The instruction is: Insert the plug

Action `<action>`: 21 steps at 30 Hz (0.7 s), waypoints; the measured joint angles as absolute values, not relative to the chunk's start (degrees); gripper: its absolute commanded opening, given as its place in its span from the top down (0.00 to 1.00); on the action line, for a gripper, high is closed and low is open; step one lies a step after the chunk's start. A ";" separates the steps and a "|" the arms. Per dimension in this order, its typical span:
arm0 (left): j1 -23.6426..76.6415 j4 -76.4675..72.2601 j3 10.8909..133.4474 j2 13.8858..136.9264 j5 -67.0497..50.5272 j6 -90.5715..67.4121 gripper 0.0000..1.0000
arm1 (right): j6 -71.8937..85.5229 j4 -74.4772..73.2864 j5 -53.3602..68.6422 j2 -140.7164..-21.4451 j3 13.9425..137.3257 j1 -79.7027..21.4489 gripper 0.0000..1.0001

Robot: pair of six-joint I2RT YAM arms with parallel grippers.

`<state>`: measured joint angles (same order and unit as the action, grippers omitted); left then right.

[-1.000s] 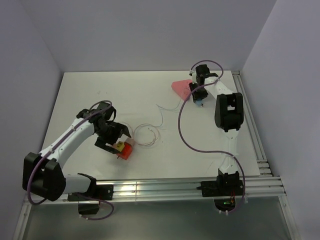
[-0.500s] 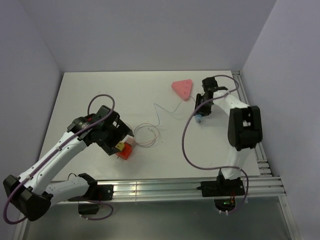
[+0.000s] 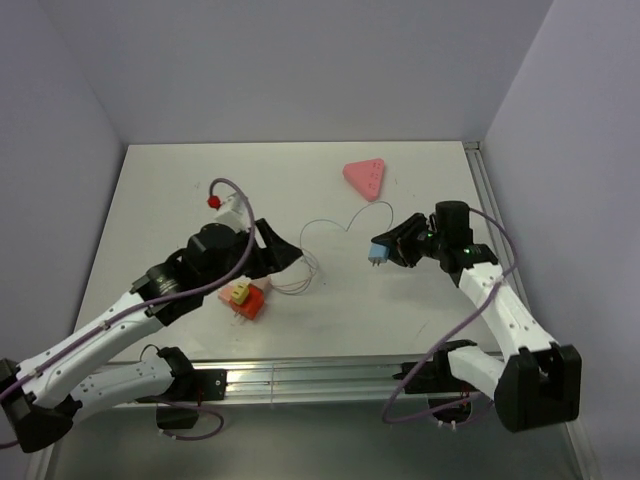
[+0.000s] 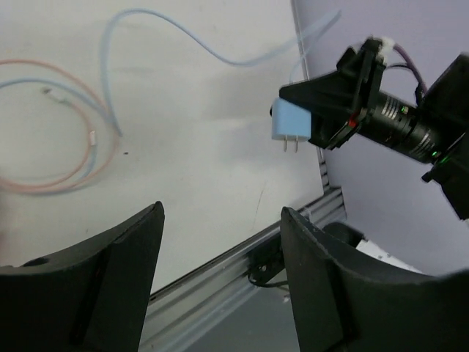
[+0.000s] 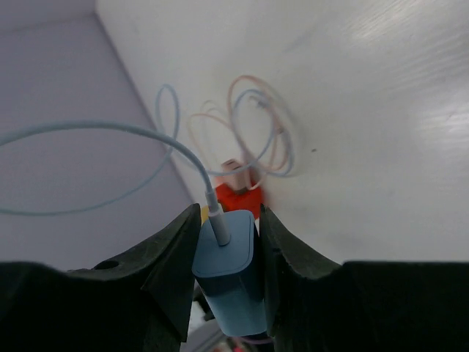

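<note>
The plug (image 3: 378, 252) is a small light-blue box with two metal prongs. My right gripper (image 3: 392, 248) is shut on it and holds it in the air right of the table's middle. In the right wrist view the plug (image 5: 227, 271) sits between both fingers, and its thin blue cable (image 5: 168, 139) runs away from its top. The left wrist view shows the plug (image 4: 291, 121) with its prongs pointing down. My left gripper (image 3: 283, 250) is open and empty, left of the plug; its fingers (image 4: 110, 279) hold nothing. The pink triangular socket strip (image 3: 365, 177) lies at the back.
An orange-red block (image 3: 245, 298) with a yellow part lies near the front edge, below my left gripper. Its thin pinkish cable is coiled (image 3: 295, 270) beside it. The blue cable (image 3: 340, 215) loops across the table toward the triangle. A metal rail (image 3: 330, 375) runs along the near edge.
My right gripper carried the plug from beside the pink triangle toward the table's middle front. My left gripper lifted off the orange-red block and turned right toward the plug.
</note>
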<state>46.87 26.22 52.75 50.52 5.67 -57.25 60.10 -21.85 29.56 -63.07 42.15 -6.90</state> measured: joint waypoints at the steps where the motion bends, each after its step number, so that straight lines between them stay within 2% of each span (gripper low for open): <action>1: 48.82 23.38 52.66 52.05 5.58 -55.48 0.32 | 63.51 -21.54 29.98 -60.77 41.43 -6.98 1.00; 5: 54.70 15.44 51.81 55.07 5.37 -50.11 0.31 | 73.49 -20.99 30.74 -52.07 41.36 -7.27 1.00; 10: 62.22 6.17 51.22 56.21 7.81 -44.16 0.14 | 79.75 -22.00 29.95 -47.07 44.86 -8.95 1.00; 13: 66.94 0.10 50.81 58.06 11.42 -40.80 0.09 | 82.46 -22.31 27.70 -44.40 45.34 -11.42 1.00; 21: 71.79 -10.48 49.82 62.70 18.35 -35.86 0.05 | 90.35 -23.05 16.86 -39.38 45.25 -22.70 1.00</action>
<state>71.79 -10.48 49.82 62.70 18.35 -35.86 90.35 -23.05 16.86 -39.38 45.25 -22.70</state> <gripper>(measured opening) 0.940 0.419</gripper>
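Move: The blue plug is already held between the right fingers; from the left hand it lies some 19 cm to the right, about 7 cm ahead and 10 cm lower. The left gripper is what the right hand works towards, about 19 cm to the right hand's left, 7 cm back and 10 cm above. From the left hand, the red adaptor sits about 10 cm to the left, 1 cm back and 24 cm below; the cable coil lies 6 cm ahead, 1 cm right and 26 cm below. The blue plug, still pinched in the right fingers, is carried up some 14 cm and drawn back, angling slightly left towards the left gripper, while that wrist tilts its fingers less steeply downward. The left hand swings right to meet it by about 12 cm, easing back and up, its fingers tipping up some 30 degrees, turning clockwise and opening wider, still short of touching the plug. ##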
